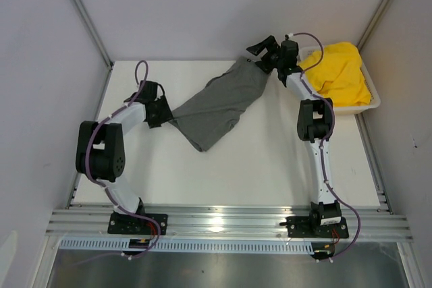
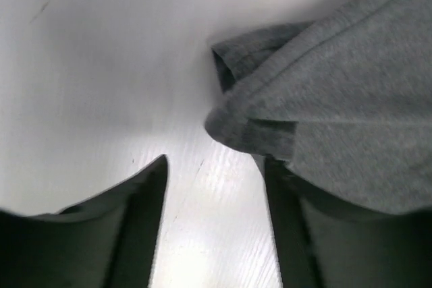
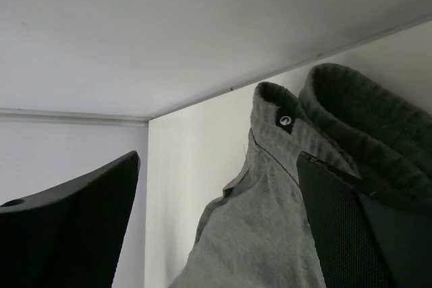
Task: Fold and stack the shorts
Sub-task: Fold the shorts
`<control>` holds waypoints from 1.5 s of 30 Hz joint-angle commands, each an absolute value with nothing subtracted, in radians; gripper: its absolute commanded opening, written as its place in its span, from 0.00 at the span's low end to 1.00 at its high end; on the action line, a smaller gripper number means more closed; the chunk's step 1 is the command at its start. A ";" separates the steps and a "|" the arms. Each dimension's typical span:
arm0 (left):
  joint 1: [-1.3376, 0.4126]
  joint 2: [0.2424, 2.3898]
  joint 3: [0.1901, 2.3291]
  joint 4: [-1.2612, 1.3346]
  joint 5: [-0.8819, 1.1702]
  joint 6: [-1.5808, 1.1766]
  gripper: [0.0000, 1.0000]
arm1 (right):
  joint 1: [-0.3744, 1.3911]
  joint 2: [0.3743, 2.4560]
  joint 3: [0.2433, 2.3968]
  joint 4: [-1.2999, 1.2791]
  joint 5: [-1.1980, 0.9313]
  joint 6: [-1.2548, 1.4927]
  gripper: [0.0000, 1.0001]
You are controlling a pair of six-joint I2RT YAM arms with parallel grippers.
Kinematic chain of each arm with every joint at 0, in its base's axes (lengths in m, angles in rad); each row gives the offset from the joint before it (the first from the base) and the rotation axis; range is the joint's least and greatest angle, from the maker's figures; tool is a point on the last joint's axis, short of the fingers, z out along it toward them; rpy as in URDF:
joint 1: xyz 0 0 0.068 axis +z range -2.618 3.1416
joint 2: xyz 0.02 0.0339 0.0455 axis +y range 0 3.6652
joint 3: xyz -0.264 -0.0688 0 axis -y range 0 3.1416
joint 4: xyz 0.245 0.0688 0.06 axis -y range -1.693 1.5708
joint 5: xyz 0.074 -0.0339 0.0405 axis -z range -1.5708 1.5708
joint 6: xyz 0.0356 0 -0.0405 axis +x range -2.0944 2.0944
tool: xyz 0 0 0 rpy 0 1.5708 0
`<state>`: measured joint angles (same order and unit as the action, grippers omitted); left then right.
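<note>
The dark grey shorts (image 1: 219, 102) lie spread in a diagonal band across the back of the white table. My left gripper (image 1: 165, 115) sits at their lower left end. In the left wrist view it (image 2: 215, 160) is open with bare table between the fingers, and a bunched hem of the grey shorts (image 2: 337, 99) rests over the right finger (image 2: 290, 227). My right gripper (image 1: 260, 57) is at their upper right end, open wide (image 3: 217, 160). Grey cloth (image 3: 270, 234) with a small eyelet hangs loose against its right finger (image 3: 351, 234). The yellow shorts (image 1: 341, 72) lie crumpled in the basket.
The white mesh basket (image 1: 368, 106) stands at the back right corner, beside the right arm. White walls with metal posts close in the table at the back and sides. An aluminium rail (image 1: 223, 220) carrying both arm bases runs along the near edge.
</note>
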<state>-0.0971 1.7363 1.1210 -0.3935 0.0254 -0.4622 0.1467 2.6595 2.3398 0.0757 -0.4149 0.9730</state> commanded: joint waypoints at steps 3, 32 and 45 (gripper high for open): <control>-0.087 1.700 1.112 -0.339 -0.073 -0.503 0.79 | 0.155 2.593 2.416 0.086 -0.379 0.858 1.00; -0.699 1.483 0.967 -0.264 -0.304 -0.265 0.88 | 0.106 2.365 2.046 -0.264 -0.233 0.491 0.84; -0.756 1.571 0.954 -0.209 -0.314 -0.157 0.90 | 0.120 2.513 2.095 -0.115 -0.297 0.575 0.75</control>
<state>-0.7319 1.5467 0.9421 -0.2527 -0.2871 -0.2150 0.1120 2.4954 2.0575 -0.2092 -0.2630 0.5476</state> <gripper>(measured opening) 0.898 0.779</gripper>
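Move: The near corner of the shorts lies about 10 cm back and 13 cm right of the left hand, some 4 cm lower; the shorts' left end, already free, is 2 cm ahead, 2 cm right and 3 cm below it. From the open right hand, the shorts' right end is roughly 4 cm back, 4 cm right and 11 cm below; the yellow cloth in its bin is about 6 cm back, 31 cm right and 8 cm lower. The left hand spreads its fingers wide at the shorts' left end, lifts some 9 cm and swings right and back over the shorts to their near corner, turning about 35 degrees clockwise and sinking with open fingers. Meanwhile the right hand, still open, rises 6 cm while backing off rightward, then drops about 15 cm towards the shorts' right end, left side rolled down. ##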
